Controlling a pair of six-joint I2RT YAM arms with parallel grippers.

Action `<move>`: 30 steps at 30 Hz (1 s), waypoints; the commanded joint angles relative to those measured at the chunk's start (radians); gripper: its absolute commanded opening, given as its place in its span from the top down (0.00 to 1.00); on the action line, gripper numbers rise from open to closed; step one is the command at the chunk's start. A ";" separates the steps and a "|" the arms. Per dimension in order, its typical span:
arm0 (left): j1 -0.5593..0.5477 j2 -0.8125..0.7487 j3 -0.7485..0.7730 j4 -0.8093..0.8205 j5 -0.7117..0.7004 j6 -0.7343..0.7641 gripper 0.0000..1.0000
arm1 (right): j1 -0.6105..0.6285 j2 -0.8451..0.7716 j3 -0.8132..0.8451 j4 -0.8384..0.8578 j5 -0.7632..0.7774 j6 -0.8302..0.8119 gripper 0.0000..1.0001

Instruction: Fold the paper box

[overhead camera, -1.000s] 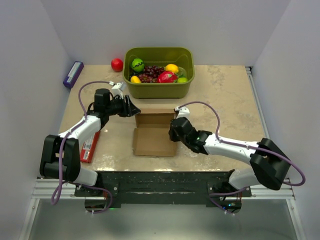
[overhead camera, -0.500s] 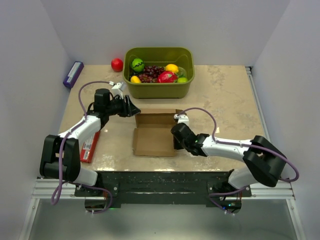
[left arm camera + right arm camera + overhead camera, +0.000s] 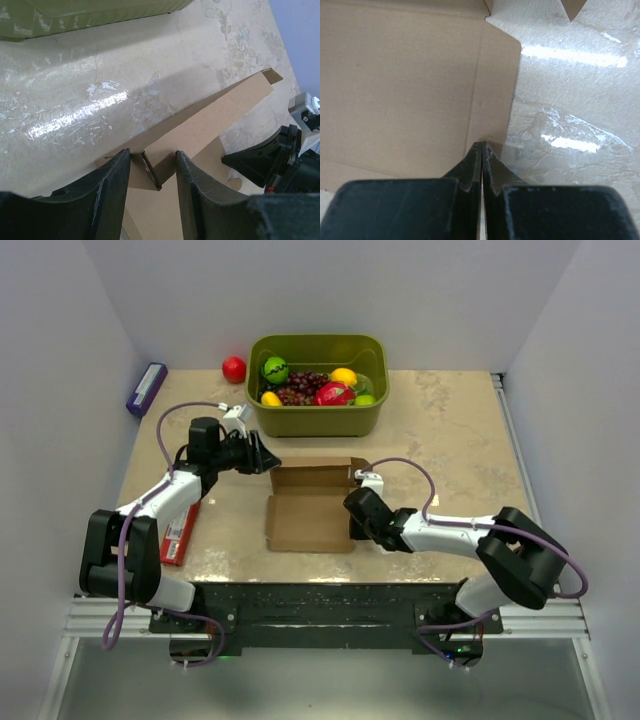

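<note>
The paper box [image 3: 310,510] lies open on the table's middle, brown and plain, its back wall [image 3: 312,476] raised. My left gripper [image 3: 268,464] is at the box's back left corner. In the left wrist view its fingers [image 3: 152,151] stand apart astride the folded corner tab [image 3: 151,172], with no clear pinch on it. My right gripper [image 3: 352,517] is at the box's right edge. The right wrist view shows the right gripper [image 3: 483,145] shut, tips resting on the narrow right side flap [image 3: 492,90], with nothing between the fingers.
An olive-green tub [image 3: 318,422] of fruit stands just behind the box, its wall [image 3: 75,15] close in the left wrist view. A red ball [image 3: 234,368] and a purple pack [image 3: 147,388] lie back left. A slim red pack [image 3: 180,533] lies beside the left arm.
My right gripper has shut and slid a little nearer along the box's right edge, its arm dropping lower. The left gripper and the box's back wall have not moved.
</note>
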 commanded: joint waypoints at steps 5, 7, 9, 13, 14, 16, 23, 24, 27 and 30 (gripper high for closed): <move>-0.004 -0.011 0.017 -0.036 -0.018 0.045 0.55 | -0.089 0.024 -0.175 0.172 -0.245 0.091 1.00; -0.004 -0.012 0.017 -0.036 -0.016 0.045 0.55 | -0.089 -0.033 -0.141 0.127 -0.236 0.073 0.99; -0.004 -0.012 0.016 -0.038 -0.021 0.047 0.55 | -0.091 -0.082 -0.078 0.043 -0.211 0.047 0.92; -0.004 -0.014 0.019 -0.041 -0.022 0.048 0.55 | -0.135 -0.202 0.044 -0.098 -0.139 -0.046 0.64; -0.004 -0.015 0.019 -0.041 -0.024 0.048 0.55 | -0.149 -0.237 0.061 -0.112 -0.118 -0.063 0.60; -0.004 -0.017 0.020 -0.042 -0.024 0.048 0.55 | -0.199 -0.263 0.098 -0.140 -0.095 -0.117 0.49; -0.004 -0.019 0.019 -0.042 -0.024 0.048 0.55 | -0.256 -0.247 0.144 -0.115 -0.038 -0.240 0.30; -0.004 -0.019 0.019 -0.042 -0.024 0.048 0.55 | -0.259 -0.231 0.143 -0.086 -0.041 -0.249 0.30; -0.004 -0.019 0.020 -0.042 -0.024 0.048 0.55 | -0.261 -0.202 0.131 -0.025 -0.058 -0.286 0.32; -0.004 -0.019 0.019 -0.042 -0.024 0.048 0.55 | -0.261 -0.170 0.103 0.049 -0.033 -0.335 0.37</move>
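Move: The box's right end flap, on the far wall, is about 12 cm ahead of the right hand, 1 cm to its right and some 6 cm above it. The side flap of the near panel runs close by, its middle 4 cm ahead, 1 cm left and just below; that panel's middle is about 9 cm left, 2 cm ahead and slightly lower. From the left hand, the right end flap is some 17 cm right, level fore and aft, roughly 5 cm lower. Lift the right gripper's closed tips clear of the side flap after a brief roll of about 10 degrees almost on the spot. Bring it up and forward towards the right end flap, drifting right, spreading the fingers well apart; crest at some 12 cm, then sink about 2 cm, ending short of and to the right of that flap. Keep the left gripper still, half open, around the far wall's left corner. ##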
